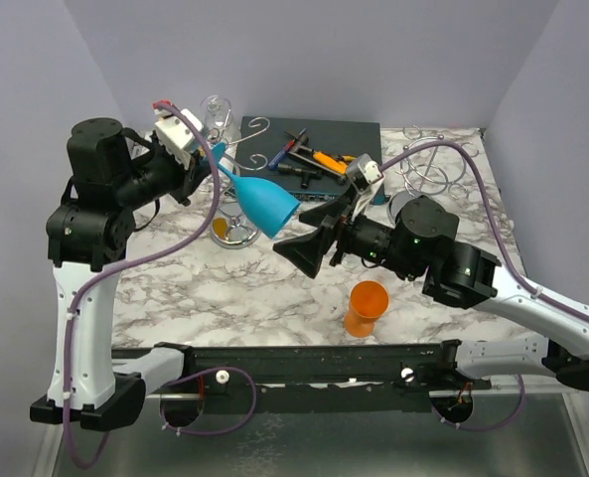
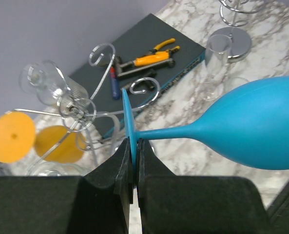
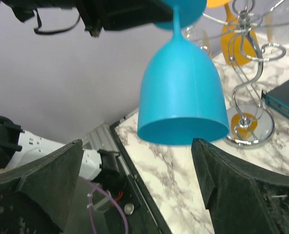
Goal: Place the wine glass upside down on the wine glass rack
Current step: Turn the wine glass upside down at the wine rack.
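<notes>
The blue wine glass (image 1: 269,204) hangs in the air, tilted bowl-down over the table's middle. My left gripper (image 1: 212,164) is shut on the thin edge of its foot (image 2: 128,119), and the stem runs right to the bowl (image 2: 261,129). The wire wine glass rack (image 1: 232,231) stands just behind and left of the glass, with a clear glass (image 2: 56,87) and orange glasses (image 2: 12,136) hanging on it. My right gripper (image 1: 309,248) is open just beyond the bowl's rim. In the right wrist view the bowl (image 3: 182,92) sits above the gap of the right gripper (image 3: 137,146), touching neither finger.
A dark flat box (image 1: 309,149) with pliers (image 2: 151,57) and other tools lies at the back. A second chrome rack (image 1: 433,164) stands back right, a clear glass (image 2: 217,53) beside it. An orange cup (image 1: 366,308) stands near the front edge.
</notes>
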`<state>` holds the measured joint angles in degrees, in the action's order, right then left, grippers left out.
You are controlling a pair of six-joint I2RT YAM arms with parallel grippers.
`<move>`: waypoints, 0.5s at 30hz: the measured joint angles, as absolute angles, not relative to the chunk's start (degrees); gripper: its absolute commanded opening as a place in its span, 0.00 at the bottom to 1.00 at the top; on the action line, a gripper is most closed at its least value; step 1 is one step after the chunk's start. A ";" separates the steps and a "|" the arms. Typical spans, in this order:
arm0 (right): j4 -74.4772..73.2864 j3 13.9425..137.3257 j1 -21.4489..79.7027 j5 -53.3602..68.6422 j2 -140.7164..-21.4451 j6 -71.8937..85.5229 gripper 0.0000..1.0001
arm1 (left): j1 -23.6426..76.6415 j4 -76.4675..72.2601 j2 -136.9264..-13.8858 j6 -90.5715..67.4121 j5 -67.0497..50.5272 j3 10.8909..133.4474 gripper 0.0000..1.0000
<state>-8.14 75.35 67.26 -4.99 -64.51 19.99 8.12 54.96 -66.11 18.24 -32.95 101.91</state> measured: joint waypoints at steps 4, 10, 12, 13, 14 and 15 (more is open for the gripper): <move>-16.40 77.65 67.29 -3.81 -63.86 20.60 1.00 | 8.12 50.98 -61.47 28.82 -33.65 98.35 0.00; -20.62 80.40 67.29 -1.34 -65.17 19.90 1.00 | 8.12 46.68 -52.80 44.95 -41.65 91.64 0.00; -19.86 80.34 67.29 0.95 -66.30 19.29 1.00 | 8.12 45.34 -50.63 49.69 -44.73 89.71 0.00; -19.05 80.16 67.29 2.33 -67.05 18.92 1.00 | 8.12 45.04 -49.82 51.70 -45.87 88.86 0.00; -18.44 79.92 67.29 3.44 -67.68 18.52 1.00 | 8.12 44.86 -49.08 53.95 -47.20 87.96 0.00; -17.10 79.20 67.29 5.41 -68.42 18.04 0.99 | 8.16 44.66 -48.49 56.23 -48.49 87.07 0.00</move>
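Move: The left hand already holds the blue wine glass by its foot, the bowl out to the right and back. From this hand the rack's hub lies about 9 cm ahead and 8 lower, the hanging yellow glass 8 ahead, 6 left and 12 lower, the clear one 15 ahead and 10 lower. From the empty right hand the blue bowl is some 5 cm ahead, 7 left, nearly level. Keeping its pinch on the blue glass's foot, the left hand draws back about 7 cm from the rack and rises 3, rolling nearly 50 degrees about its fingers so the bowl swings down. The right hand, wide open by the bowl, sinks 3 cm and eases back, first slightly right, then left. ##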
